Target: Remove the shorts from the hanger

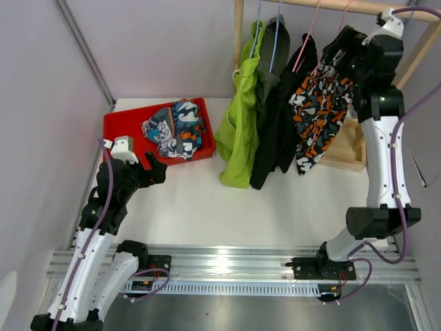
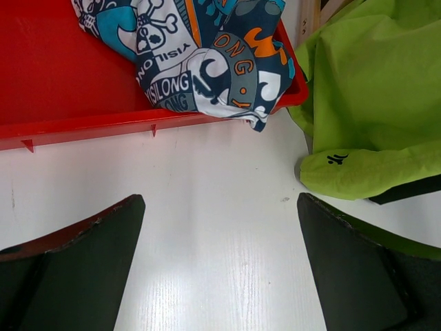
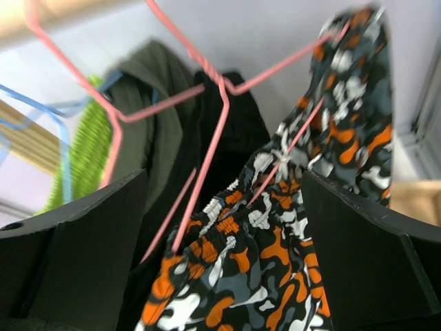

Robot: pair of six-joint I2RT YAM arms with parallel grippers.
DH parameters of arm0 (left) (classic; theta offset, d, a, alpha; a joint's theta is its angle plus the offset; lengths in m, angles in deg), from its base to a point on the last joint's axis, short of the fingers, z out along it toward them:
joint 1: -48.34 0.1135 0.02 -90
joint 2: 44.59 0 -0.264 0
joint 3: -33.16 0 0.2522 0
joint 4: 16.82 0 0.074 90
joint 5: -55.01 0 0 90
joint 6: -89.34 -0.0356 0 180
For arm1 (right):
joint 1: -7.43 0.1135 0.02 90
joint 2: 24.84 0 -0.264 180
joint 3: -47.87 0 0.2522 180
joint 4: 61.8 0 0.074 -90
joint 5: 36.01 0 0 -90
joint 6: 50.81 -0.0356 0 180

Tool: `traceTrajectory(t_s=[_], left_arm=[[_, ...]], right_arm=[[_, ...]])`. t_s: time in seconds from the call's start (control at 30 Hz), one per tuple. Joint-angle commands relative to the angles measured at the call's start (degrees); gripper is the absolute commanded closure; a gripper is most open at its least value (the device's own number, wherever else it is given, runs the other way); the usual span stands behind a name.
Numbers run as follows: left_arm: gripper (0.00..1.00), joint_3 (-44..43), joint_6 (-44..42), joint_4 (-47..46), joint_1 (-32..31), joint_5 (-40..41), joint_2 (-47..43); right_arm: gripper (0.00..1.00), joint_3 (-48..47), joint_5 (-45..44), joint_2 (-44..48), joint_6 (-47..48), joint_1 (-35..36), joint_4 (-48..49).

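Four pairs of shorts hang from a wooden rail: lime green, dark grey-olive, black and orange-black-white patterned. A teal-orange-white patterned pair lies in the red bin. My right gripper is up at the rail and open. In the right wrist view the patterned shorts sag off a pink hanger between the spread fingers of the right gripper, unpinched. My left gripper hovers open over the bare table, in front of the bin; the left gripper holds nothing.
Blue hangers carry the green and olive pairs. A wooden rack post and its base stand at the back right. The lime green hem rests on the table beside my left gripper's right finger. A grey wall is on the left.
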Motion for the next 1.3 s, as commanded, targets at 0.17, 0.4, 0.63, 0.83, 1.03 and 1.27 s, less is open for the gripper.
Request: traceTrajectory(t_s=[0.17,0.4,0.63,0.83,1.03,1.27], left_arm=[[0.01,0.0,0.3,-0.5,-0.7,1.0,-1.0],[0.01,0.0,0.3,-0.5,-1.1,1.0,-1.2],[0.0,0.0,0.3,-0.4,-1.1,1.0,-1.1],[0.01,0.1,0.2,-0.5,-1.3,0.8,-1.1],[0.01,0.2,0.2,-0.6,-1.4,0.6,-0.8],[0.01,0.5,-0.7,-2.2,-2.5,-4.8,-1.3]], right_arm=[[0.02,-2.7,-1.9,-3.7,0.8,1.1,1.9],[0.04,-1.6,-3.3,-5.8,0.9,2.4,4.8],[0.19,-2.7,-4.1,-9.4,0.7,3.9,5.9],[0.7,-2.7,-5.5,-9.8,0.5,4.0,6.5],[1.0,-2.5,-7.4,-7.5,2.4,4.0,5.2],[1.0,-1.6,-10.0,-1.4,5.5,3.9,4.2]])
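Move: The near arm of the camo shorts' pink hanger lies about 6 cm ahead of the open right hand, 2 cm left and 7 cm below. The camo shorts hang under it, middle some 6 cm ahead, 3 cm left and 25 cm down; the black shorts' waist is roughly 10 cm ahead, 9 cm left and 9 cm lower. From the left hand, that hanger arm is about 27 cm ahead, 50 cm right and 19 cm higher. Right hand reaches down and forward about 10 cm, pinches the pink hanger's near arm, then eases slightly back. ##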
